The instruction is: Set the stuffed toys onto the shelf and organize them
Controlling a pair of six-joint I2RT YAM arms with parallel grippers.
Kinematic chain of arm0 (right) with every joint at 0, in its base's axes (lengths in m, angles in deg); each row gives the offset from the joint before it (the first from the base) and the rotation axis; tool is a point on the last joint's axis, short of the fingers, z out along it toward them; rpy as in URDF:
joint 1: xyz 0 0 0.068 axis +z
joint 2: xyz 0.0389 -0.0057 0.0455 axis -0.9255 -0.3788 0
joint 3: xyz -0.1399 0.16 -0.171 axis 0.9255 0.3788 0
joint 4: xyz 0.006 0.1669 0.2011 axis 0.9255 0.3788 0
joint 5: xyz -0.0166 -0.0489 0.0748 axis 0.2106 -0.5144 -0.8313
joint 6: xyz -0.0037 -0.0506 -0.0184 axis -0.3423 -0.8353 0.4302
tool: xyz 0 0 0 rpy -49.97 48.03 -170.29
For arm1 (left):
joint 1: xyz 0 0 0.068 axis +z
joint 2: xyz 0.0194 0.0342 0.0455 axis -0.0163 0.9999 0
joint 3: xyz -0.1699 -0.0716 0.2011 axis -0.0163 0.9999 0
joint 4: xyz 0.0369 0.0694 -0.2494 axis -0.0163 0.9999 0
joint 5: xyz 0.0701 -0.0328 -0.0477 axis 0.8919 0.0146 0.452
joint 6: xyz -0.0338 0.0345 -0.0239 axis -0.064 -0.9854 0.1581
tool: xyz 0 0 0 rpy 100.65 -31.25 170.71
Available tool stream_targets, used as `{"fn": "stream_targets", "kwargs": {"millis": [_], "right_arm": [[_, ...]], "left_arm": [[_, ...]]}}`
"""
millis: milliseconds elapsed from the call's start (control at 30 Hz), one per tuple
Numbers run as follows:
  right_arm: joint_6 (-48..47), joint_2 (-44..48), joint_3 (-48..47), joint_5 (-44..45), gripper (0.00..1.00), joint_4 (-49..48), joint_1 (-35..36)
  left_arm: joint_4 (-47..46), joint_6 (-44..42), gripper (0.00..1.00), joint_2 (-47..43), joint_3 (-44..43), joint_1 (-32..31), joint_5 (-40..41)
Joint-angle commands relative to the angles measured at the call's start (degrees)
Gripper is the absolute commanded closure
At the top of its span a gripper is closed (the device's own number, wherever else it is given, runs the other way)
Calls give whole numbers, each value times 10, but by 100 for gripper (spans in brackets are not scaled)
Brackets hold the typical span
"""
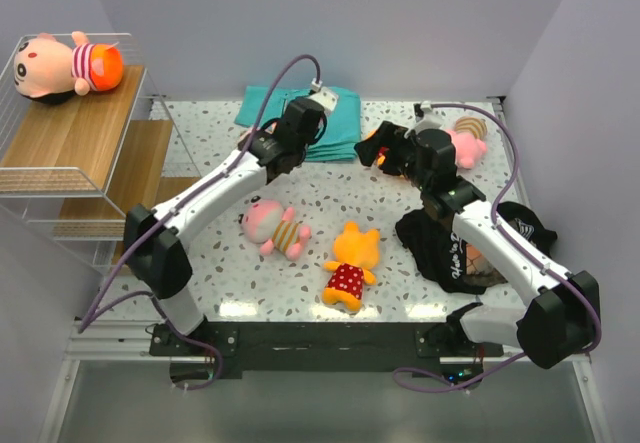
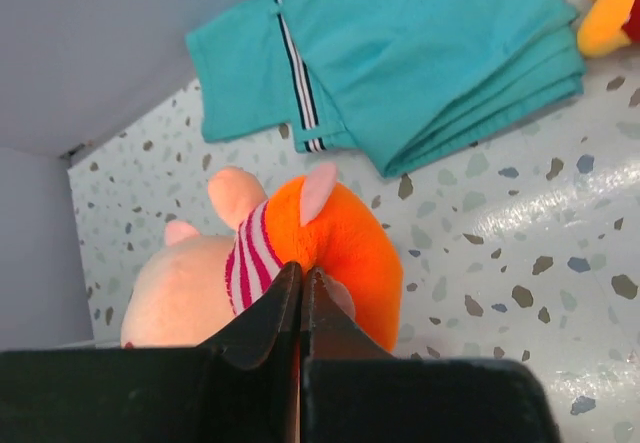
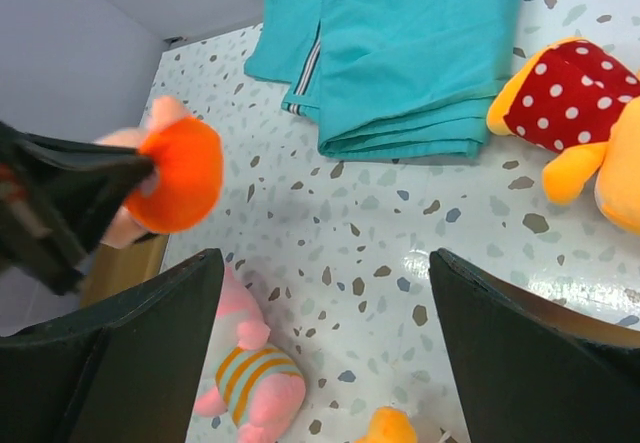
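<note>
My left gripper [image 2: 301, 268] is shut on the orange trousers of a peach doll with a red-striped shirt [image 2: 250, 258], held above the table; it also shows in the right wrist view [image 3: 180, 168]. From above, the left gripper [image 1: 300, 128] hides it. A like doll [image 1: 65, 63] lies on the top board of the shelf [image 1: 75, 138]. My right gripper [image 3: 325, 258] is open and empty, beside an orange doll in a red dotted dress [image 3: 575, 93]. A pink striped doll [image 1: 272, 228] and a second orange doll [image 1: 350, 263] lie mid-table. Another pink doll [image 1: 467, 145] lies far right.
A folded teal cloth [image 1: 310, 113] lies at the back of the table, just beyond the left gripper. A black garment [image 1: 465, 253] lies under the right arm. Grey walls close in the back and right side.
</note>
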State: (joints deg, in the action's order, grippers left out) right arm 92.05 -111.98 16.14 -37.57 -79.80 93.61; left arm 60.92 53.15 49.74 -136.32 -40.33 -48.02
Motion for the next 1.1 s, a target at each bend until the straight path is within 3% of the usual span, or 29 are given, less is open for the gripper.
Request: {"fn": "stream_targets", "kwargs": {"millis": [0,100,300,633,800,1067], "right_arm": [[3,11,-8,-53,12,-48,2],[5,6,-6,-78,13,-68,2],[10,1,-2,-86,13,-76,2],[11,-11,1,-90,13,-83,2],[10,-14,1,-92,13,-83,2],[11,-28,-6,-95,13,-81,3]], "left_arm": [[74,-67,100,-48,-87,-1,-9],[112,-87,100,-71,-123,-4,-5],[91,-164,100,-148,-145,-26,-7],[81,-269,100,-189,-277,-45,39],[64,-350,100,-226,-276,-47,107],[35,-390,100,-295,-242,-47,116]]}}
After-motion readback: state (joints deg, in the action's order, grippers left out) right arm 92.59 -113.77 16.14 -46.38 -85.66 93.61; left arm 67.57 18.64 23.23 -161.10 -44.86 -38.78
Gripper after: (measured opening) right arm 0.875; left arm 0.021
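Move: The left hand already holds the doll with the orange shorts. The rack's top shelf, where it is going, has its middle about 32 cm to that hand's left, 15 cm back and some 22 cm above. The first doll lies at its far end, roughly 33 cm left, 8 cm back. Down on the table, the pink bear is about 17 cm back, straight in line, and the teal cloth about 10 cm ahead, 7 cm right. From the right hand, the top shelf's middle is around 57 cm left, 11 cm back and 19 cm above. Upwards first and mostly, the left hand lifts the doll about 34 cm, drawing back some 13 cm on the way and swinging about as far left late on, towards the top shelf. The wrist tips up by nearly 40 degrees; the shut fingers keep their hold on the doll. The empty right hand, still open, eases about 3 cm left with a slight counter-clockwise turn. ##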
